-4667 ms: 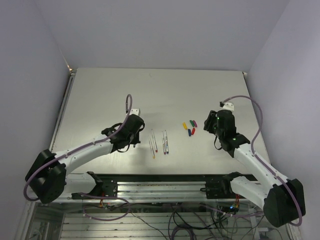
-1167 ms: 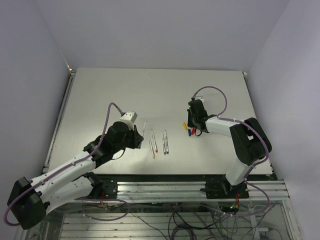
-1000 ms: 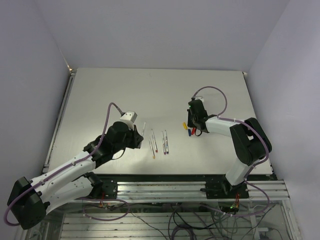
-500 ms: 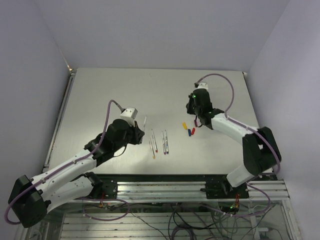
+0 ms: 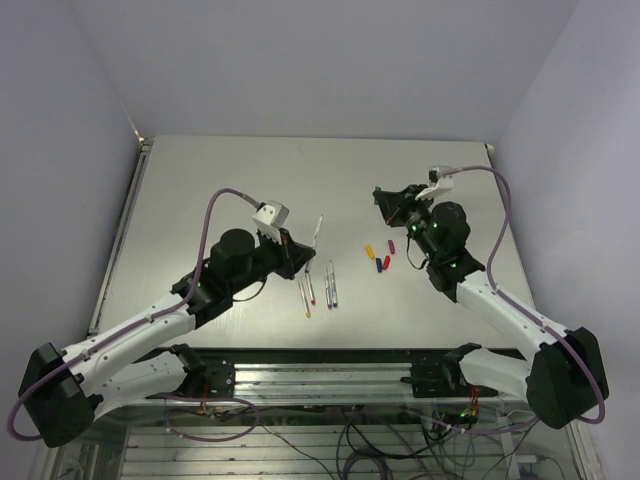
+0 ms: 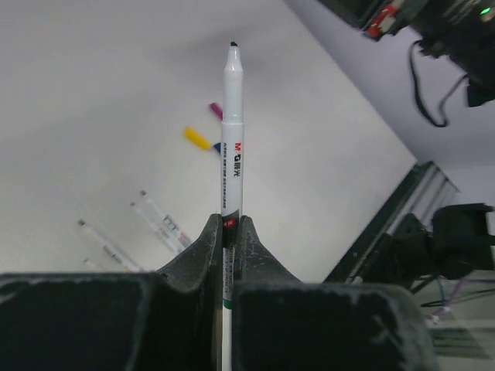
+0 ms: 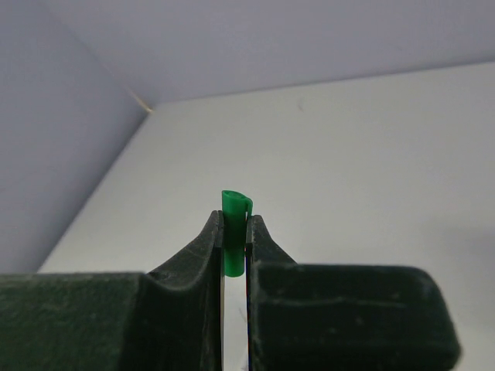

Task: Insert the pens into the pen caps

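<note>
My left gripper (image 6: pixel 230 224) is shut on a grey-white pen (image 6: pixel 231 139) with a green band near its lower end. The pen sticks straight out past the fingertips. From above, this pen (image 5: pixel 318 230) hangs over the table, pointing toward the back and slightly right. My right gripper (image 7: pixel 234 220) is shut on a green pen cap (image 7: pixel 233 232), its end poking out beyond the jaws. In the top view that gripper (image 5: pixel 384 198) is raised, facing left. Several pens (image 5: pixel 320 286) lie side by side on the table. Yellow (image 5: pixel 368 249), purple (image 5: pixel 390 245), blue (image 5: pixel 379 264) and red (image 5: pixel 387 262) caps lie in a cluster.
The grey table (image 5: pixel 220 190) has walls behind and at both sides. A metal rail (image 5: pixel 320 365) with cables runs along the near edge. The left wrist view shows the yellow cap (image 6: pixel 196 138) and the lying pens (image 6: pixel 162 222) below the held pen.
The left gripper has risen and swung right with its pen. The right arm has lifted from the cap cluster with the green cap and turned to face left.
</note>
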Robot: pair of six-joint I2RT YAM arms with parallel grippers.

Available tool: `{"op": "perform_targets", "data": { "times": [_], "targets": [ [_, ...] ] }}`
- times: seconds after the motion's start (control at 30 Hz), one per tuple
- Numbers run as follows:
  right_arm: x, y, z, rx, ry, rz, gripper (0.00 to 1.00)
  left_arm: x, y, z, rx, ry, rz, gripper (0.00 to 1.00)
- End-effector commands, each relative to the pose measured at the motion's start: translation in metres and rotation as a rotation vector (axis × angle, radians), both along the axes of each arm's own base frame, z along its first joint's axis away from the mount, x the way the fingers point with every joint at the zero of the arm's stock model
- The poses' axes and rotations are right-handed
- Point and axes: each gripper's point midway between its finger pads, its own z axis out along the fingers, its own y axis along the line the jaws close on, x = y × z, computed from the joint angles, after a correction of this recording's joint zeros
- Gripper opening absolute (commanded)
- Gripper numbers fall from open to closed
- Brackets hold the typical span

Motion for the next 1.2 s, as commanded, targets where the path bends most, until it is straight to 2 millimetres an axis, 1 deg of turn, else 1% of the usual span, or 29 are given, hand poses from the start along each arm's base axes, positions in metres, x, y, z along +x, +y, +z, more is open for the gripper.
{"op": "perform_targets", "data": {
  "times": [0.0,0.07,0.2,0.3,0.4,0.5,0.57,0.67,0.77,0.9,1.17],
  "targets": [
    [-0.027,0.020,0.059,0.166,-0.206,0.162,0.00,-0.017,-0.029,0.043,-0.171,-0.063,-0.150,0.07],
    [-0.039,0.024,0.076,0.204,-0.268,0.209,0.00,-0.023,-0.037,0.050,-0.252,-0.055,-0.189,0.07],
    [-0.054,0.029,0.102,0.254,-0.349,0.270,0.00,-0.030,-0.046,0.057,-0.346,-0.028,-0.238,0.07],
    [-0.062,0.030,0.113,0.286,-0.378,0.293,0.00,-0.029,-0.049,0.059,-0.354,-0.025,-0.239,0.07],
    [-0.068,0.035,0.121,0.309,-0.407,0.321,0.00,-0.026,-0.049,0.057,-0.324,-0.023,-0.219,0.07],
    [-0.069,0.042,0.122,0.306,-0.407,0.336,0.00,-0.023,-0.050,0.056,-0.291,-0.026,-0.195,0.07],
    [-0.076,0.055,0.119,0.300,-0.405,0.373,0.00,-0.023,-0.050,0.057,-0.284,-0.032,-0.189,0.07],
    [-0.084,0.069,0.119,0.288,-0.409,0.406,0.00,-0.023,-0.052,0.059,-0.274,-0.038,-0.183,0.07],
    [-0.088,0.078,0.117,0.281,-0.405,0.423,0.00,-0.024,-0.052,0.061,-0.282,-0.047,-0.181,0.07],
    [-0.091,0.082,0.112,0.287,-0.395,0.433,0.00,-0.023,-0.052,0.063,-0.289,-0.054,-0.176,0.07],
    [-0.091,0.082,0.107,0.292,-0.379,0.421,0.00,-0.022,-0.048,0.064,-0.287,-0.078,-0.158,0.07]
  ]
}}
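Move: The green cap, already in the right fingers, is about 12 cm ahead of the left hand, 17 cm to its right and 3 cm higher. From the right hand, the white pen gripped by the left is some 12 cm back and 17 cm to the left, its middle about level. Some 25 cm below the right hand, the yellow cap lies 1 cm back and 1 cm left, the magenta cap 1 cm ahead and 6 cm right. The green cap, still pinched, is carried to the pen by the right hand: up about 10 cm while drawing back, then mostly left with more backing, as the fingers tip up and swing counter-clockwise. Meanwhile the pen, still gripped upright, goes about 5 cm right with the left hand, rising and easing back as the fingers tilt up; both then hold still. ##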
